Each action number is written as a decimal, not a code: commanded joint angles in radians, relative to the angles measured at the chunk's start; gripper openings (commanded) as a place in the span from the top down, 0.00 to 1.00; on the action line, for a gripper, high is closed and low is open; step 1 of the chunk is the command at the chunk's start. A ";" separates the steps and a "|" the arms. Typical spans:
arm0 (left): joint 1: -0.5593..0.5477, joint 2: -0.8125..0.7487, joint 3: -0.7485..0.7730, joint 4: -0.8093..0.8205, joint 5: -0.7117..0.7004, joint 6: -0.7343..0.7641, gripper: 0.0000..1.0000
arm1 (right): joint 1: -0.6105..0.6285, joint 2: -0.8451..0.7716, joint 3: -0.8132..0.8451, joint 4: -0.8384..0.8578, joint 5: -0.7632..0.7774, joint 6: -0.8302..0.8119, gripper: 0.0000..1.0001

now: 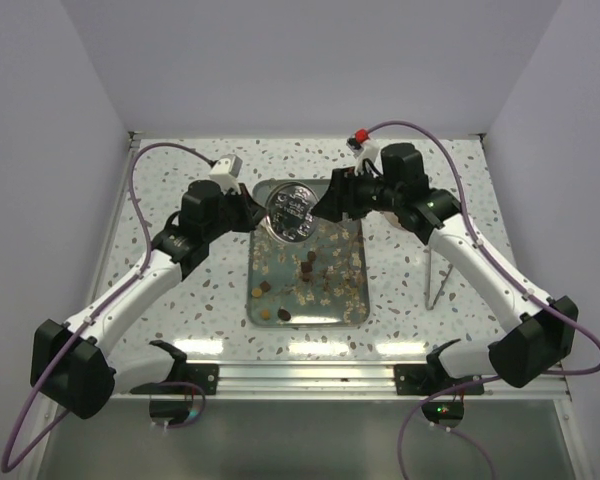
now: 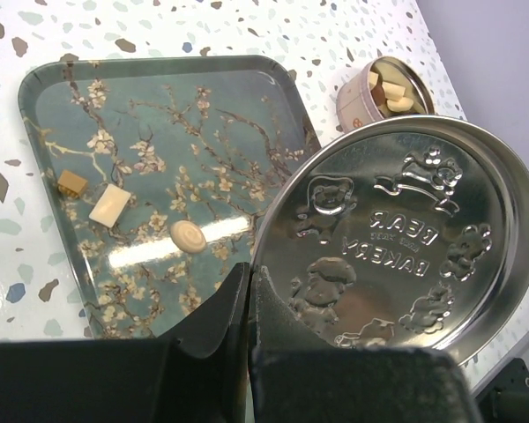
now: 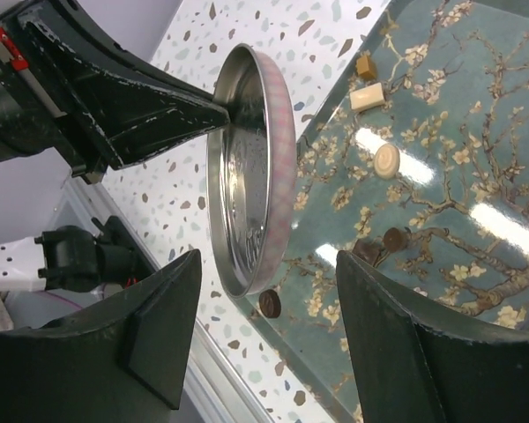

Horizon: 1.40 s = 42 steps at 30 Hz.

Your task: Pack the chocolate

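My left gripper (image 2: 249, 269) is shut on the rim of a round silver tin lid (image 2: 397, 238) embossed with bears, and holds it tilted above the far end of the blossom-patterned tray (image 2: 159, 63). Chocolate lies on the tray: a cream oval (image 2: 189, 236), a cream square (image 2: 109, 204), a tan cube (image 2: 71, 182) and several dark pieces (image 1: 310, 270). A small pink tin (image 2: 383, 88) beyond the tray holds cream pieces. My right gripper (image 3: 266, 260) stands open, its fingers on either side of the lid's (image 3: 247, 167) lower edge without touching it. A dark round chocolate (image 3: 270, 304) lies below.
The tray (image 1: 258, 310) sits mid-table on a speckled surface between the two arms. A thin wire stand (image 1: 440, 280) is to the right of it, under the right arm. White walls close in the left, right and back.
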 commanded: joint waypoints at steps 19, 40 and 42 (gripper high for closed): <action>-0.015 0.001 0.051 0.064 0.097 -0.039 1.00 | 0.124 0.082 0.010 0.025 0.171 -0.099 1.00; 0.120 0.050 0.148 -0.159 0.446 -0.585 0.21 | 0.145 -0.039 0.035 -0.104 0.483 -0.442 1.00; 0.111 0.079 0.139 -0.119 0.446 -0.654 0.21 | 0.166 -0.039 0.041 -0.112 0.472 -0.467 1.00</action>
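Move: The lid is pinched in my left hand by its left rim, its middle about 6 cm to that hand's right and 1 cm lower. From my right hand, open and empty, the lid's middle lies some 8 cm to the left, 1 cm back and 3 cm lower. The tray's middle is 1 cm ahead and 4 cm left of my right hand, the filled tin about 11 cm ahead and 24 cm right, both some 23 cm below. I bring my right hand about 5 cm down and left onto the lid's free right rim and close its fingers there while my left hand keeps its hold almost still. Then my left fingers open and back off some 3 cm, rising and tipping down, as my right hand draws the lid about 6 cm right and slightly forward, rolling roughly 30 degrees with its left side sinking. ##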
